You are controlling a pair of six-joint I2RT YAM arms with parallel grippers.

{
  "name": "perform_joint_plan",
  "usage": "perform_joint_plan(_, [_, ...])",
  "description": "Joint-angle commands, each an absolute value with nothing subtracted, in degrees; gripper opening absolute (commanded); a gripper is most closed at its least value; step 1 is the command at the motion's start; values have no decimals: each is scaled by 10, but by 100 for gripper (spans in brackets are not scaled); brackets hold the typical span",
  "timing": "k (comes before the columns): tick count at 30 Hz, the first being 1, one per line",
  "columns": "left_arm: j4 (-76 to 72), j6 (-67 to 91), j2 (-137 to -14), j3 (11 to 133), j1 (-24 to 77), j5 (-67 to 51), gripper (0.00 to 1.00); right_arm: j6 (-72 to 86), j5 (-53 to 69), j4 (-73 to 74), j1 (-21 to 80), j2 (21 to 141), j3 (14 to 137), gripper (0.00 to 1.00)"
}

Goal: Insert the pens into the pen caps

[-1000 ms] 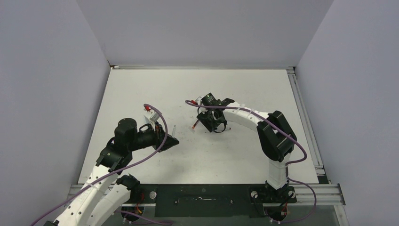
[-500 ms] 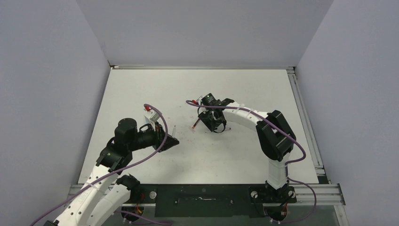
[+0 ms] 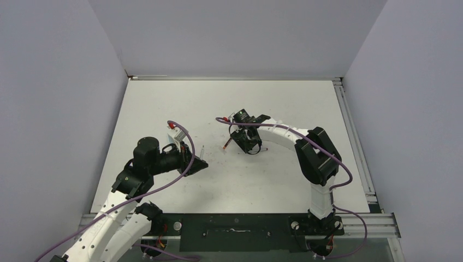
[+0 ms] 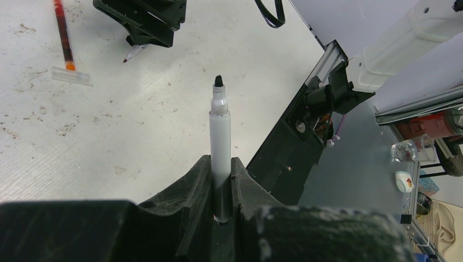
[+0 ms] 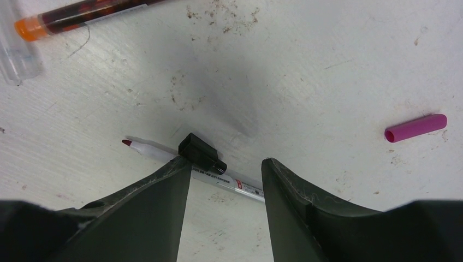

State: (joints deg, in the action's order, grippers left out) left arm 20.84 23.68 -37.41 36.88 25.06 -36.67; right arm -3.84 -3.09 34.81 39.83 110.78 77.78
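My left gripper point(image 4: 221, 161) is shut on a pale grey-white pen point(image 4: 220, 131), which juts out past the fingers with its black tip bare. My right gripper point(image 5: 225, 164) hangs open just above the table. Its fingers straddle a white pen with a red tip point(image 5: 147, 148) that lies flat. A black cap point(image 5: 201, 153) rests against that pen by the left finger. A magenta cap point(image 5: 416, 127) lies apart to the right. A red pen with an orange end point(image 5: 82, 13) lies beside a clear cap point(image 5: 13, 52). From above, the right gripper point(image 3: 248, 144) is at mid table and the left gripper point(image 3: 199, 164) is nearer the front.
The table point(image 3: 284, 180) is white and scuffed, with grey walls on three sides. A black rail point(image 4: 284, 158) runs along the near edge. The right arm's purple cable point(image 3: 229, 119) loops above its wrist.
The right gripper's jaws have drawn a little closer together around the red-tipped pen. The left arm and its pen have not moved.
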Motion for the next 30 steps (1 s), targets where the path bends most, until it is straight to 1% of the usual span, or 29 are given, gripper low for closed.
perform_joint_plan(1, [200,230,-375,371,253,-367,0,-30,-53,338,401,1114,794,51])
perform_joint_plan(9, [201,230,-376,373,254,-365,0,-16,-65,331,398,1125,805,50])
perform_joint_plan(17, [202,229,-378,373,254,-363,0,-18,-45,329,394,1136,814,45])
perform_joint_plan(25, [202,229,-381,373,254,-362,0,-12,-34,329,392,1141,808,32])
perform_joint_plan(30, [203,229,-383,374,254,-364,0,-8,-25,328,389,1138,798,30])
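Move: The black cap lies askew across the white marker with the red tip, only about 1 cm ahead of my open right fingers, 1 cm to their left and 2 cm below; the marker's middle is 1 cm to their right, 3 cm down. The orange pen is some 6 cm ahead and 8 cm left, the pink cap about 10 cm ahead and 10 cm right. From my left hand the black cap is roughly 16 cm ahead, 18 cm right and 20 cm below. I ease my right hand down just over 1 cm around the black cap, shifting it a little forward and then about 1 cm left. As it settles I draw the fingers in from half open to about a third, bringing the left-hand finger against the cap's side, the other still just short of it. My left hand keeps still, holding its black-tipped pen point up. ##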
